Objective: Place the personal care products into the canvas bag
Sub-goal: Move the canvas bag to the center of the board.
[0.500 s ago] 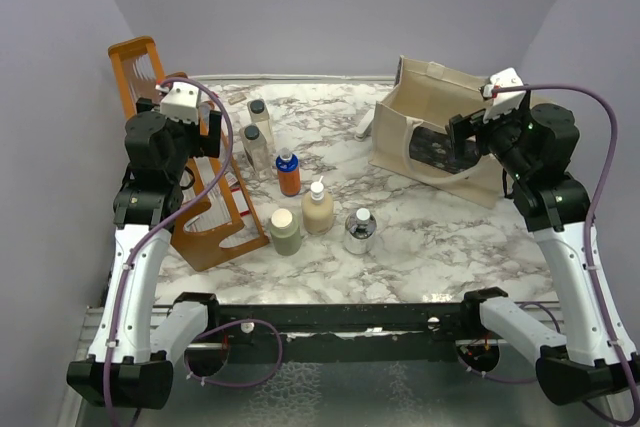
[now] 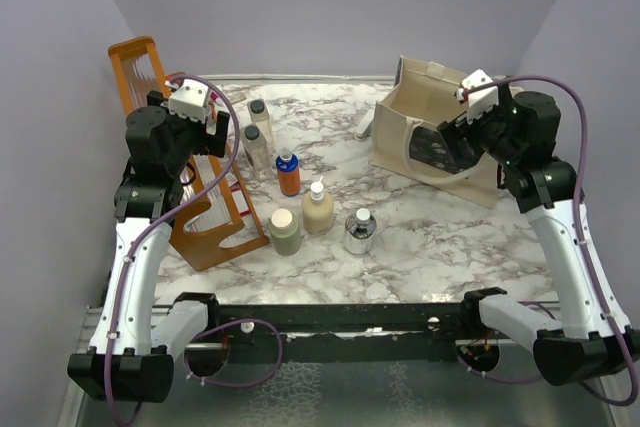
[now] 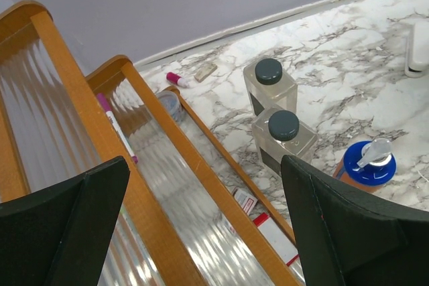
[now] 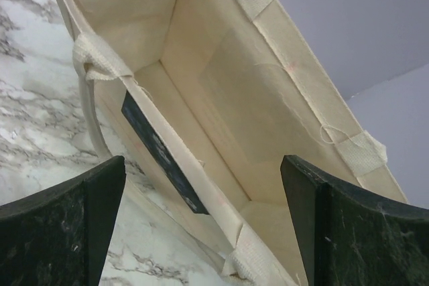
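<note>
Six personal care products stand left of centre: two clear bottles with black caps (image 2: 258,113) (image 2: 252,142), an orange bottle with a blue cap (image 2: 288,175), a beige pump bottle (image 2: 317,210), an olive-grey bottle (image 2: 284,232) and a squat silvery one (image 2: 359,232). The canvas bag (image 2: 432,127) stands at the back right, its mouth facing up. My left gripper (image 2: 220,135) hangs open above the rack; ahead of it are both clear bottles (image 3: 269,84) (image 3: 284,133) and the orange bottle (image 3: 367,165). My right gripper (image 4: 201,232) is open and empty over the bag's near rim (image 4: 221,205).
An orange wooden rack (image 2: 195,197) with ribbed clear panels stands at the left, under my left gripper (image 3: 201,232), with pens and small labelled items in it (image 3: 247,200). A pink marker (image 3: 177,80) lies by the back wall. Purple walls close in the marble table (image 2: 450,237).
My right wrist has swung slightly left, keeping the gripper over the bag. The left wrist has shifted slightly right. The bottles and the bag have not moved.
</note>
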Robot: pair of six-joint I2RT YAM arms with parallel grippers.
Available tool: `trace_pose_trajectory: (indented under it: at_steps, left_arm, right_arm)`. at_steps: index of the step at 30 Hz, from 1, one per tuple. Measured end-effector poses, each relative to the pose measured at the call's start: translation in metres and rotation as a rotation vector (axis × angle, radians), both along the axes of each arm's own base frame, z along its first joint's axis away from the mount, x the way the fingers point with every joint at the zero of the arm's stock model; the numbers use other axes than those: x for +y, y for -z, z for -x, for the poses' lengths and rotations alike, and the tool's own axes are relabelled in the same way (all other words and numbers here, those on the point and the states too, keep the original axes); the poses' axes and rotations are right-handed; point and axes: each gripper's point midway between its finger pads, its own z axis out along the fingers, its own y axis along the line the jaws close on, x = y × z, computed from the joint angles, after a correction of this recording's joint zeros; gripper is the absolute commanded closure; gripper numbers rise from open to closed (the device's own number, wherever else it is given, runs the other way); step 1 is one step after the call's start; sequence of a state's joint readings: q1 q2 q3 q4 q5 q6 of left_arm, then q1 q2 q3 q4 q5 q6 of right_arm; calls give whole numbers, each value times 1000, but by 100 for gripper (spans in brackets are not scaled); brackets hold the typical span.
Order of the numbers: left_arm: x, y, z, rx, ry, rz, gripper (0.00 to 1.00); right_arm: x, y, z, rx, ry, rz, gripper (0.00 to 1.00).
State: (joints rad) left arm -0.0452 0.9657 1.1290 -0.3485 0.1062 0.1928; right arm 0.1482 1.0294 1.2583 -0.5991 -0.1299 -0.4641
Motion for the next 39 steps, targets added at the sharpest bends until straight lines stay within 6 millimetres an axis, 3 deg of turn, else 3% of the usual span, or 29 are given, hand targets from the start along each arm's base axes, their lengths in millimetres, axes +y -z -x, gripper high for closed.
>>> trace_pose_trajectory:
  at_steps: [11,22,25,26,39]
  left_arm:
    - [-18,-3,1,0,105,23,1]
    - [-24,-2,2,3,137,31,1]
    - [-25,-2,2,3,144,33,1]
    - [-25,-2,2,4,146,33,1]
    - [-34,13,0,58,191,42,1]
  right_arm:
    - [-11,54,-18,206,-29,196,18]
    - [-17,88,-13,406,-61,249,68]
    - [-10,89,-5,437,-93,219,92]
    - [-7,88,-3,445,-106,201,95]
    - [15,82,13,551,-51,-36,99]
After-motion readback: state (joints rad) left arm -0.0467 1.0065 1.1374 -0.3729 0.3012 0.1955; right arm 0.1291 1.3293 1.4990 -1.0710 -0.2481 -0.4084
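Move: The canvas bag's middle lies about 9 cm ahead of my right hand, 4 cm to its left and some 19 cm below. Its near rim passes almost straight beneath, roughly 1 cm ahead and 8 cm down. The white-capped clear bottle stands about 21 cm left and 9 cm back of that hand; the white stapler lies about 20 cm left, 13 cm ahead. From my left hand the bag is about 50 cm right and 8 cm ahead. I sink my open right hand about 8 cm over the canvas bag's near rim, easing slightly forward and right first, and tip the fingers down some 30 degrees. Low down I close them until they pinch the rim's cloth, while the hand draws back and left by about 3 cm each. My left hand drifts a little right towards the bag, turning slightly clockwise, still open and empty. ##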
